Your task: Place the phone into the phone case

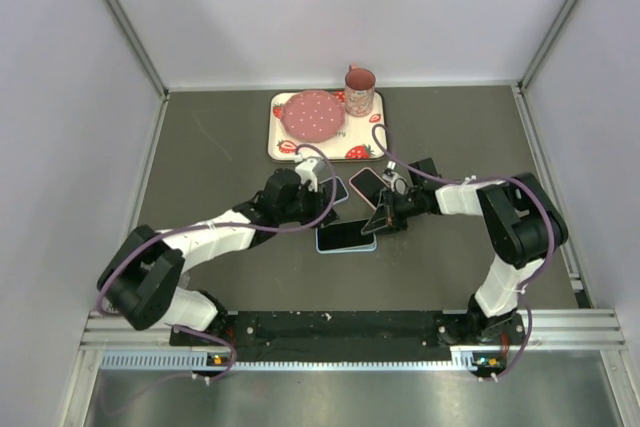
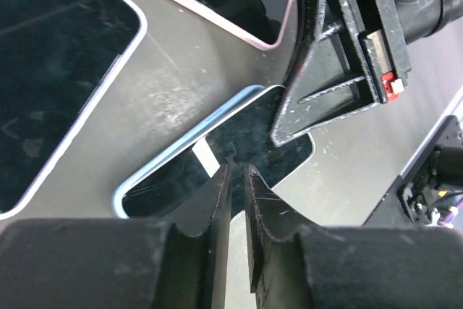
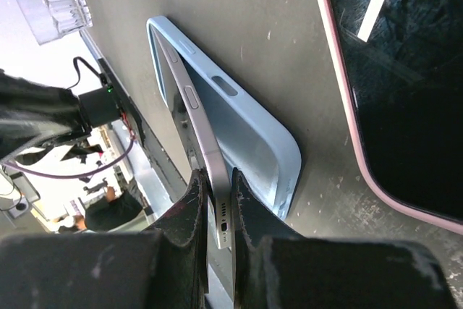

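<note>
A dark-screened phone (image 1: 345,234) lies partly in a light blue case (image 1: 347,248) in the middle of the table. In the right wrist view the phone (image 3: 199,128) stands tilted, its far end down in the case (image 3: 257,146) and its near end raised. My right gripper (image 3: 217,179) is shut on that raised end, also visible in the top view (image 1: 381,217). My left gripper (image 2: 236,170) is shut and empty. Its tips are over the phone's screen (image 2: 282,142) near its long edge, and I cannot tell if they touch. The case rim (image 2: 187,140) shows beside it.
A pink-cased phone (image 1: 368,184) and a white-cased phone (image 1: 335,190) lie just behind the blue case, close to both grippers. A strawberry-print tray (image 1: 284,139) at the back holds a pink plate (image 1: 312,115) and a cup (image 1: 359,91).
</note>
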Tool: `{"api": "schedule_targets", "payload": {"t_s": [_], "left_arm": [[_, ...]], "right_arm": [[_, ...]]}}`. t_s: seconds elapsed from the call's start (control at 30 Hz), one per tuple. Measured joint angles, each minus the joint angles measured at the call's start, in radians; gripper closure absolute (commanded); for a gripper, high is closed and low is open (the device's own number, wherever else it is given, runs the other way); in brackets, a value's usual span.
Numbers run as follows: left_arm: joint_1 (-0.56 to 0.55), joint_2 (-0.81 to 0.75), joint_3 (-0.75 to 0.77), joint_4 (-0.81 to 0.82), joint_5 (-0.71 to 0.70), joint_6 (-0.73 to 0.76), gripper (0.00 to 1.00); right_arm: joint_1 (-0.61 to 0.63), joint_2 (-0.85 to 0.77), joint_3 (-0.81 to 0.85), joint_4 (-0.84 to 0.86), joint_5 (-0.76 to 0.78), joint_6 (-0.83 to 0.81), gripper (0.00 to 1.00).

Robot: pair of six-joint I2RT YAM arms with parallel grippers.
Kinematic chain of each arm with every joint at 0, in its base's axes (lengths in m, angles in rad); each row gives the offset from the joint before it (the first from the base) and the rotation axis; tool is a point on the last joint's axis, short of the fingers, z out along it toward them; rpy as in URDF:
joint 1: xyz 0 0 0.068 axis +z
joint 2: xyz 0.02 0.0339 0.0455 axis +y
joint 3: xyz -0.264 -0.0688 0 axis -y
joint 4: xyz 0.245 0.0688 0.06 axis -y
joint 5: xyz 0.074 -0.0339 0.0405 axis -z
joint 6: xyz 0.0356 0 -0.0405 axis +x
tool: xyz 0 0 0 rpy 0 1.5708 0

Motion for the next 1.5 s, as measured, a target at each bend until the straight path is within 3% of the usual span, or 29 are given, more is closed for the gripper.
{"api": "schedule_targets", "payload": {"t_s": [0.13, 0.7, 1.07, 1.5], "left_arm": [[-0.037, 0.075, 0.024, 0.032, 0.043, 0.002, 1.00], [-0.097, 0.257, 0.027, 0.142, 0.110, -0.047, 1.00], [-0.095, 0.299, 0.057, 0.149, 0.126, -0.058, 1.00], [-0.085, 0.299, 0.088, 0.063, 0.139, -0.042, 1.00]], "right_arm": [[0.004, 0.008, 0.005, -0.007, 0.007, -0.004, 1.00], [0.040, 0.047, 0.061, -0.068, 0.053, -0.028, 0.96], [0.098, 0.064, 0.152, -0.214, 0.187, -0.026, 0.66], [0.176, 0.042, 0.225, -0.353, 0.375, -0.030, 0.54]]}}
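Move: Back of the left hand by about 4 cm, 4 cm to its right and 7 cm below is the middle of the phone, leaning in the blue phone case. From the left hand, the lavender-cased phone lies some 7 cm ahead, directly in line, the pink-cased phone 8 cm ahead and 10 cm right. From the right hand, which already pinches the phone's right end, the blue case's middle is about 6 cm left, 2 cm back and slightly below; the pink-cased phone is 10 cm straight ahead. Shutting its fingers on nothing, the left hand swings down, right and back, about 8 cm in all, to set its closed tips on the phone's screen beside the right hand's finger, and stays there. The right hand eases the pinched end down about 2 cm towards the blue case, then opens to under half and tips some 20 degrees steeper, its fingers still either side of the phone's edge. ##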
